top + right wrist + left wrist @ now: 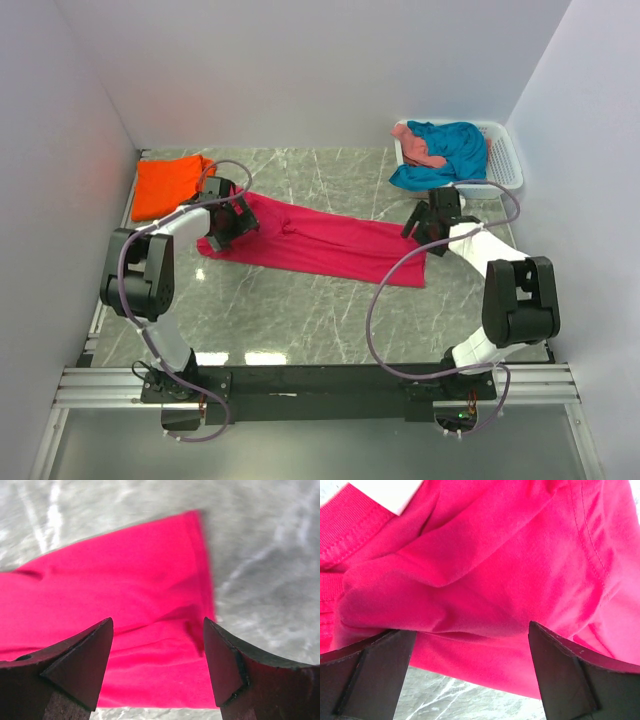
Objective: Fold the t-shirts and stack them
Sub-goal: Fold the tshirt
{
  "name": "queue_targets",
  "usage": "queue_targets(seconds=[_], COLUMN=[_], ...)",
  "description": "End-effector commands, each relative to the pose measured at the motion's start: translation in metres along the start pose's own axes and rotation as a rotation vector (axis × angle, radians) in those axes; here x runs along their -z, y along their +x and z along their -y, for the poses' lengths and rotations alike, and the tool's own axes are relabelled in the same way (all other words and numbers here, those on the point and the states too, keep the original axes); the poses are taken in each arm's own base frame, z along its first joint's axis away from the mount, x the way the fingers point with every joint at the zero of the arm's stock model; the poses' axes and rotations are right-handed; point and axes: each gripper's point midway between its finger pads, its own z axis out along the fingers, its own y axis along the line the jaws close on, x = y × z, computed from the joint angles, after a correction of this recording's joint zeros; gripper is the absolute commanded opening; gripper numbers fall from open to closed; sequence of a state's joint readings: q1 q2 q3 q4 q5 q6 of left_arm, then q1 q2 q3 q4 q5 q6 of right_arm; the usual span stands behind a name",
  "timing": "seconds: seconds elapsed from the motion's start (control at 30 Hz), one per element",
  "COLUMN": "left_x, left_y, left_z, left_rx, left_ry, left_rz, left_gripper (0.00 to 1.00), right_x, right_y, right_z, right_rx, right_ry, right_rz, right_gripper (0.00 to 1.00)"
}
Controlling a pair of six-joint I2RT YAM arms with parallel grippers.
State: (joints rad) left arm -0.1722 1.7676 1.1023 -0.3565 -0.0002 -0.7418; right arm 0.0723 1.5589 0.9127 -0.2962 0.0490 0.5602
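Observation:
A magenta-pink t-shirt [320, 243] lies folded into a long strip across the middle of the table. My left gripper [226, 222] hangs over its left, collar end, open, with the bunched cloth [470, 580] between and beyond the dark fingers [570, 680]. Over the shirt's right end sits my right gripper [428, 222], open too, its fingers [75, 665] straddling the hem corner [165, 640] without closing on it. An orange t-shirt [168, 184] lies folded at the far left. Teal-blue [452, 148] and salmon-pink [420, 146] t-shirts are heaped in the basket.
A white slatted basket [506, 160] stands at the back right corner. White walls close in the table on the left, back and right. Grey cables loop from both arms over the marble tabletop [300, 320].

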Motion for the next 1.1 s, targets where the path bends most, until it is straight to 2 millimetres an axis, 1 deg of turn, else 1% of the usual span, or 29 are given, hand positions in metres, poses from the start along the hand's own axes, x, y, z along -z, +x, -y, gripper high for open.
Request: queue_targets(seconds=[0.0, 0.07, 0.1, 0.13, 0.2, 0.23, 0.3, 0.33, 0.37, 0.4, 0.43, 0.5, 0.53, 0.57, 0.6, 0.63, 0.67, 0.7, 0.73, 0.77, 0.8, 0.83, 0.87, 0.9, 0.93, 0.97, 1.0, 1.03, 1.07], left_x=[0.002, 0.004, 0.005, 0.006, 0.006, 0.005, -0.006, -0.012, -0.027, -0.030, -0.036, -0.052, -0.057, -0.067, -0.072, -0.076, -0.086, -0.090, -0.094, -0.102, -0.107, -0.110, -0.118, -0.121, -0.124, -0.130, -0.131, -0.134, -0.134], left_y=[-0.022, -0.029, -0.031, -0.034, -0.038, -0.039, -0.043, -0.043, -0.033, -0.041, -0.039, -0.037, -0.037, -0.038, -0.038, -0.041, -0.047, -0.046, -0.050, -0.060, -0.063, -0.064, -0.074, -0.076, -0.076, -0.078, -0.078, -0.077, -0.079], left_z=[0.004, 0.013, 0.016, 0.019, 0.027, 0.030, 0.033, 0.032, 0.023, 0.031, 0.031, 0.034, 0.032, 0.031, 0.031, 0.031, 0.036, 0.037, 0.042, 0.056, 0.065, 0.077, 0.106, 0.121, 0.136, 0.167, 0.180, 0.202, 0.212], left_rx=[-0.017, -0.011, -0.010, -0.010, -0.011, -0.029, -0.042, -0.045, -0.045, -0.047, -0.044, -0.046, -0.047, -0.048, -0.049, -0.057, -0.062, -0.062, -0.070, -0.074, -0.078, -0.107, -0.137, -0.160, -0.211, -0.242, -0.249, -0.267, -0.260], left_ry=[-0.017, 0.008, 0.020, 0.028, 0.051, 0.064, 0.060, 0.046, 0.003, 0.010, 0.009, 0.011, 0.002, -0.021, -0.037, -0.049, -0.051, -0.061, -0.045, -0.023, -0.003, 0.024, 0.070, 0.095, 0.129, 0.180, 0.203, 0.265, 0.301], left_rz=[0.040, 0.048, 0.048, 0.055, 0.056, 0.054, 0.041, 0.029, -0.021, -0.014, -0.031, -0.054, -0.060, -0.079, -0.088, -0.086, -0.081, -0.092, -0.091, -0.073, -0.072, -0.074, -0.047, -0.037, -0.031, 0.002, 0.013, 0.043, 0.063], left_gripper=[1.00, 1.00, 0.99, 0.99, 0.99, 0.99, 0.99, 0.99, 0.99, 0.99, 0.99, 0.99, 1.00, 0.99, 1.00, 0.99, 0.99, 0.99, 0.99, 0.99, 0.99, 0.99, 0.99, 0.99, 0.99, 0.99, 0.99, 0.99, 1.00], right_x=[0.007, 0.002, -0.009, -0.011, -0.024, -0.025, -0.030, -0.030, -0.029, -0.027, -0.028, -0.018, -0.015, -0.005, 0.003, 0.009, 0.021, 0.030, 0.036, 0.050, 0.061, 0.069, 0.087, 0.095, 0.111, 0.120, 0.132, 0.148, 0.154], right_y=[-0.014, -0.014, -0.007, -0.009, 0.000, 0.001, 0.009, 0.019, 0.026, 0.031, 0.045, 0.059, 0.075, 0.079, 0.089, 0.109, 0.112, 0.128, 0.149, 0.163, 0.186, 0.209, 0.230, 0.244, 0.272, 0.285, 0.296, 0.314, 0.321], right_z=[-0.033, -0.042, -0.045, -0.054, -0.055, -0.059, -0.057, -0.057, -0.056, -0.054, -0.045, -0.039, -0.025, -0.026, -0.020, -0.010, -0.012, -0.013, -0.005, -0.013, -0.018, -0.013, -0.025, -0.031, -0.034, -0.037, -0.048, -0.054, -0.059], right_rx=[0.095, 0.113, 0.125, 0.132, 0.145, 0.153, 0.156, 0.162, 0.166, 0.163, 0.160, 0.156, 0.160, 0.167, 0.160, 0.167, 0.169, 0.191, 0.207, 0.219, 0.267, 0.299, 0.328, 0.363, 0.445, 0.478, 0.510, 0.591, 0.621], right_ry=[-0.070, -0.083, -0.082, -0.099, -0.084, -0.085, -0.071, -0.080, -0.080, -0.079, -0.062, -0.060, -0.035, -0.052, -0.038, -0.037, -0.068, -0.091, -0.097, -0.168, -0.212, -0.239, -0.338, -0.394, -0.446, -0.484, -0.562, -0.627, -0.659], right_rz=[0.036, 0.027, -0.003, -0.007, -0.053, -0.060, -0.086, -0.116, -0.129, -0.137, -0.169, -0.190, -0.222, -0.217, -0.240, -0.288, -0.283, -0.318, -0.365, -0.411, -0.464, -0.522, -0.598, -0.625, -0.695, -0.731, -0.768, -0.810, -0.834], right_gripper=[0.79, 0.79, 0.79, 0.79, 0.79, 0.79, 0.79, 0.79, 0.79, 0.79, 0.79, 0.79, 0.79, 0.79, 0.79, 0.79, 0.79, 0.79, 0.79, 0.79, 0.79, 0.79, 0.79, 0.79, 0.79, 0.79, 0.79, 0.79, 0.79])
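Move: The left gripper sits low over the neck end of the folded red t-shirt, whose middle is about 4 cm ahead, 3 cm left and 2 cm below; the orange folded shirt lies some 15 cm ahead and 17 cm left. From the right gripper, the red shirt's right end is about 3 cm back, 3 cm left and 3 cm below; the laundry basket stands roughly 27 cm ahead and 9 cm right, about level. Set the open right gripper down on the shirt's right end, going slightly forward and left first, then drag that end back and left, swinging the wrist some 50 degrees counter-clockwise. Meanwhile lift the open left gripper a touch, set it down again and push the neck end forward about 22 cm, drifting right late. Keep both grippers open. ##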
